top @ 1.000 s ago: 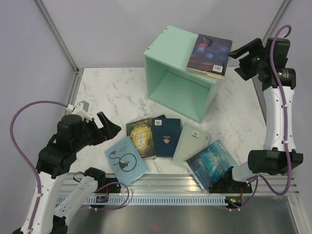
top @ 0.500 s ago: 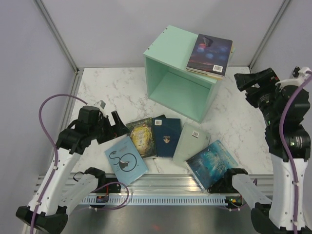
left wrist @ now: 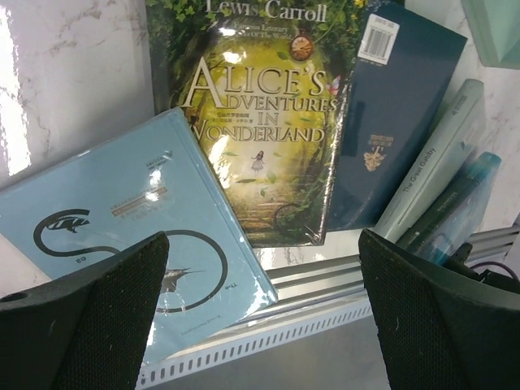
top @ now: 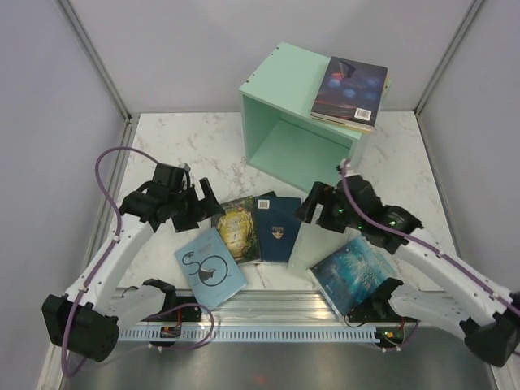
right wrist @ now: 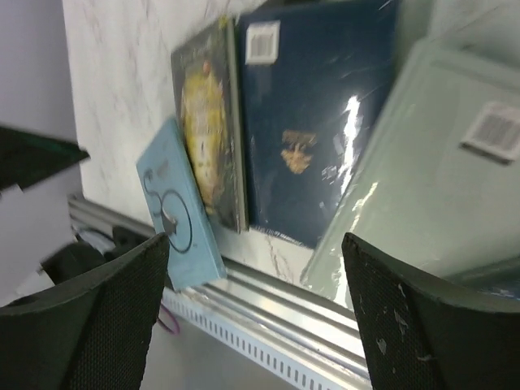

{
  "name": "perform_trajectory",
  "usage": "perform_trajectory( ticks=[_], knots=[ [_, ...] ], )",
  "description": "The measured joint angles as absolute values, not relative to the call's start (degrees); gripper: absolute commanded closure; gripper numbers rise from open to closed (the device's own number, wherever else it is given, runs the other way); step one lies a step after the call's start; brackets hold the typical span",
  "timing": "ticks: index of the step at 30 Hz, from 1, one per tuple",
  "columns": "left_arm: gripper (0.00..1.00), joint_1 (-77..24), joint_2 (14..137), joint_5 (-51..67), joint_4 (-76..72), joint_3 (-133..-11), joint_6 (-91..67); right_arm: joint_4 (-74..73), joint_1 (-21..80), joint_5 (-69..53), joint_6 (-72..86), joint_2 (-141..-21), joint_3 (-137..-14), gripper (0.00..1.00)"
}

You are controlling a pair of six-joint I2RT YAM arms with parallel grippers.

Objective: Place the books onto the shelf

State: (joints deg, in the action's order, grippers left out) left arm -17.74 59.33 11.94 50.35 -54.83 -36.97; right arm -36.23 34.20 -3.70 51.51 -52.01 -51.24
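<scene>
The mint-green shelf stands at the back with its open face toward me, and a dark book lies on its top. Several books lie flat near the front edge: light blue with a swirl, green-gold, navy, pale mint and icy blue. My left gripper hovers open just left of the green-gold book. My right gripper hovers open over the pale mint book's top edge. Both are empty.
A ribbed metal rail runs along the near table edge, and the light blue and icy blue books overhang it. Grey walls enclose the marble table on three sides.
Both arms swung inward and down to the row of books. The right came from beside the shelf, the left from the table's left edge. The books have not moved.
</scene>
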Motion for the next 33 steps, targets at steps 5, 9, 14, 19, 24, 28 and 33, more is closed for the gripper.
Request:
perform_trajectory(
  ticks=[5, 9, 14, 19, 24, 28, 33],
  knots=[
    [0.0, -17.19, 61.08, 9.76, 50.39, -52.12, -39.09, -27.88, 52.49, -0.3, 52.69, -64.51, -52.36, 0.09],
    [0.0, -14.72, 62.26, 8.73, 50.57, -48.12, -39.92, -17.91, 53.98, -3.36, 55.53, -70.19, -50.0, 0.09],
    [0.0, -9.82, 63.99, 8.01, 50.41, -46.3, -39.72, -5.91, 55.99, -8.45, 60.29, -76.86, -44.95, 0.09],
    [0.0, -5.21, 67.11, 8.6, 48.99, -45.39, -38.89, 5.43, 58.65, -13.65, 66.15, -84.31, -40.88, 0.11],
    [0.0, -3.88, 68.88, 10.04, 48.07, -44.6, -38.48, 14.2, 61.01, -15.44, 71.0, -88.2, -38.06, 0.12],
    [0.0, -3.86, 69.93, 11.03, 46.98, -44.38, -38.46, 19.42, 63.48, -15.77, 74.06, -91.55, -36.12, 0.13],
    [0.0, -3.86, 70.7, 11.29, 46.02, -43.09, -38.46, 24.75, 66.04, -15.81, 77.06, -94.28, -35.66, 0.14]
  ],
)
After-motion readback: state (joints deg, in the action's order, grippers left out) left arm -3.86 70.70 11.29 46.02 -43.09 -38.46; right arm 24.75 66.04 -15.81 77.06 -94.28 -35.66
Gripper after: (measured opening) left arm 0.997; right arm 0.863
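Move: The light-blue book lies some 12 cm back from my left hand, level with it sideways and about 16 cm below. From my right hand it is about 32 cm left, 12 cm back and 20 cm down. On my right hand's way, the grey-green book lies 4 cm back and 2 cm left, the navy book 1 cm back and 14 cm left, and the Alice book 2 cm back and 26 cm left, all about 20 cm below. I sweep my right hand some 21 cm left, past the navy book, dropping about 15 cm and drawing back 13 cm, while turning its still-open fingers to point left and down at the light-blue book's right near corner, one finger coming against the Alice book's edge. My left hand, wide open, sinks about 10 cm and shifts 6 cm left to the light-blue book's far end, tipping to point nearly straight down. ##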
